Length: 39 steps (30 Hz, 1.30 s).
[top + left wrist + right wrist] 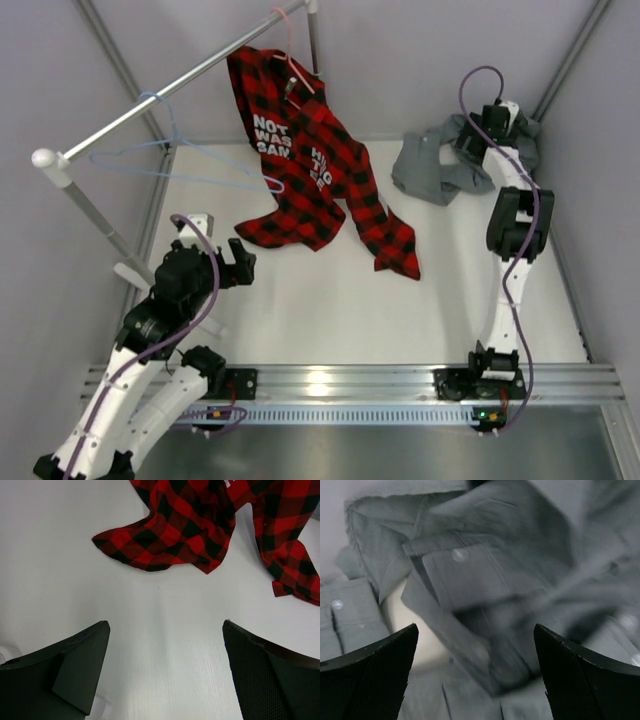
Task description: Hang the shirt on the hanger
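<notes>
The grey shirt (430, 170) lies crumpled at the back right of the table. My right gripper (478, 135) hangs right over it, pointing down. In the right wrist view its fingers stand wide apart, and my right gripper (475, 627) is open, with the shirt's (485, 570) buttoned folds close below and nothing pinched. The light-blue hanger (170, 160) hangs by its hook from the rail (150, 104) at the left. My left gripper (243, 262) is open over bare table, near the front left. The left wrist view shows nothing between the fingers of my left gripper (165, 624).
A red-and-black plaid shirt (310, 170) hangs on a pink hanger (292, 55) from the rail, its lower part spread on the table (330, 310) ahead of the left gripper (180, 535). Grey walls enclose the table on three sides.
</notes>
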{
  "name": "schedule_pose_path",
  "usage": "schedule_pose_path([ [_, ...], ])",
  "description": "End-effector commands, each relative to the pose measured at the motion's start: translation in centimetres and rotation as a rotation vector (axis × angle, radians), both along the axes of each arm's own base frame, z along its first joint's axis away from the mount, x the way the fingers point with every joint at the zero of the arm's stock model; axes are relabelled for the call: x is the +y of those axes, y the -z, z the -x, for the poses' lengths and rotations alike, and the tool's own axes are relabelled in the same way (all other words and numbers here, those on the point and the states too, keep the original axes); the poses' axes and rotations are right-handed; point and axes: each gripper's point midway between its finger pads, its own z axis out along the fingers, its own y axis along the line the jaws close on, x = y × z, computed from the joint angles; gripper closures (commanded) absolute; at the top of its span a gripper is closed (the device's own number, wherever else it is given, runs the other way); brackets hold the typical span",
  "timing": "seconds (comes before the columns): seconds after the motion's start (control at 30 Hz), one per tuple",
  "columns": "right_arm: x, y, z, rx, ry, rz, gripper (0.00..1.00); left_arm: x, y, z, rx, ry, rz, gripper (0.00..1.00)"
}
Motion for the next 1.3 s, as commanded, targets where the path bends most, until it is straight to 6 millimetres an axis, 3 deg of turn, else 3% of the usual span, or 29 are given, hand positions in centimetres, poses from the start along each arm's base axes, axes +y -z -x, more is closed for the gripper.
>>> schedule_pose_path([
  [0.0,0.0,-0.5,-3.9,-0.047,-0.127,0.004,0.06,-1.5,-0.9,-0.8,-0.035,0.062,0.029,0.02],
  [0.03,-0.2,0.0,-4.4,-0.045,-0.132,0.001,0.07,-1.6,-0.9,-0.9,-0.031,0.068,0.029,0.02],
  [0.1,-0.4,1.3,-5.1,-0.030,-0.143,0.016,0.32,-2.1,-0.7,-1.0,-0.016,0.092,0.030,0.02],
  [0.17,-0.5,0.2,-5.5,-0.068,-0.137,0.029,0.65,-2.5,-0.5,-1.1,-0.004,0.114,0.039,0.02],
  [0.2,-0.6,0.9,-4.9,-0.052,-0.127,0.031,0.97,-2.7,-0.3,-1.2,0.006,0.123,0.039,0.02],
  [0.23,-0.5,-0.2,-5.2,-0.100,-0.125,0.044,1.00,-2.6,-0.3,-1.3,0.009,0.124,0.041,0.02],
  [0.33,0.6,-3.6,-2.6,-0.157,-0.102,0.045,1.00,-2.8,-0.3,-1.3,0.012,0.131,0.049,0.02],
  [0.37,1.2,-9.2,-1.4,-0.253,-0.093,0.045,1.00,-2.7,-0.3,-1.2,0.009,0.132,0.049,0.02],
  [0.4,1.7,-7.6,0.7,-0.206,-0.084,0.025,1.00,-2.8,-0.3,-1.2,0.008,0.136,0.052,0.02],
  [0.43,2.0,-8.3,2.3,-0.218,-0.055,-0.011,1.00,-2.7,-0.6,-1.1,-0.002,0.137,0.054,0.02],
  [0.47,2.6,-14.5,4.7,-0.335,-0.044,-0.023,1.00,-2.7,-0.7,-1.1,-0.008,0.137,0.057,0.02],
  [0.5,2.7,-12.5,7.4,-0.296,-0.024,-0.036,1.00,-2.6,-0.7,-1.1,-0.010,0.131,0.056,0.02],
  [0.53,3.0,-13.3,9.2,-0.314,-0.007,-0.053,1.00,-2.5,-0.9,-1.0,-0.019,0.126,0.059,0.02],
  [0.57,3.8,-18.6,12.3,-0.419,-0.007,-0.054,1.00,-2.4,-0.9,-1.0,-0.020,0.124,0.061,0.02],
  [0.6,4.1,-17.3,14.7,-0.383,-0.004,-0.059,1.00,-2.4,-0.9,-1.0,-0.023,0.124,0.062,0.02],
  [0.63,4.6,-18.4,16.4,-0.401,-0.010,-0.062,1.00,-2.4,-1.0,-0.9,-0.027,0.127,0.064,0.03],
  [0.67,5.4,-21.3,19.7,-0.446,-0.030,-0.064,1.00,-2.4,-1.2,-0.8,-0.037,0.129,0.068,0.04],
  [0.73,6.0,-22.1,23.5,-0.402,-0.069,-0.056,1.00,-2.3,-1.4,-0.8,-0.048,0.123,0.071,0.04],
  [0.77,7.8,-25.3,26.3,-0.465,-0.136,-0.059,1.00,-2.1,-1.7,-0.7,-0.058,0.117,0.074,0.05],
  [0.8,8.8,-25.4,28.3,-0.440,-0.191,-0.070,1.00,-2.0,-2.0,-0.6,-0.070,0.112,0.076,0.05],
  [0.87,9.5,-29.5,32.6,-0.528,-0.269,-0.042,1.00,-1.4,-2.8,-0.3,-0.104,0.089,0.081,0.05],
  [0.97,12.7,-33.8,38.6,-0.635,-0.508,0.019,1.00,-1.0,-3.8,0.3,-0.130,0.074,0.103,0.05],
  [1.07,17.8,-36.3,44.8,-0.702,-0.827,-0.018,1.00,-2.3,-6.8,1.8,-0.170,0.140,0.201,0.04],
  [1.13,20.2,-37.2,48.0,-0.721,-0.991,-0.069,1.00,-3.5,-8.7,2.7,-0.182,0.204,0.275,0.03],
  [1.17,22.1,-38.0,50.7,-0.743,-1.146,-0.101,1.00,-4.3,-9.6,3.2,-0.189,0.252,0.294,0.03],
  [1.2,22.8,-38.5,51.9,-0.752,-1.206,-0.118,1.00,-4.4,-11.3,3.6,-0.220,0.272,0.307,0.02],
  [1.27,23.6,-40.1,53.9,-0.768,-1.268,-0.176,1.00,-5.0,-12.5,3.6,-0.223,0.309,0.308,0.02],
])
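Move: The grey shirt lies crumpled just under and ahead of the open right fingers, its middle about 2 cm ahead, 2 cm left and 7 cm below. The plaid shirt's near sleeve lies some 25 cm back from the right hand, 29 cm to its left and 7 cm below. From the left hand, the grey shirt is roughly 43 cm ahead, 60 cm right and 19 cm lower. Push the right gripper a little forward and about 6 cm down into the grey shirt and shut the fingers on a fold. Keeping that pinch, sweep back over 50 cm and up about 45 cm, tilting the fingers up and swinging them counter-clockwise towards the rack. Late on, raise the open left gripper about 8 cm, easing slightly right and back. ##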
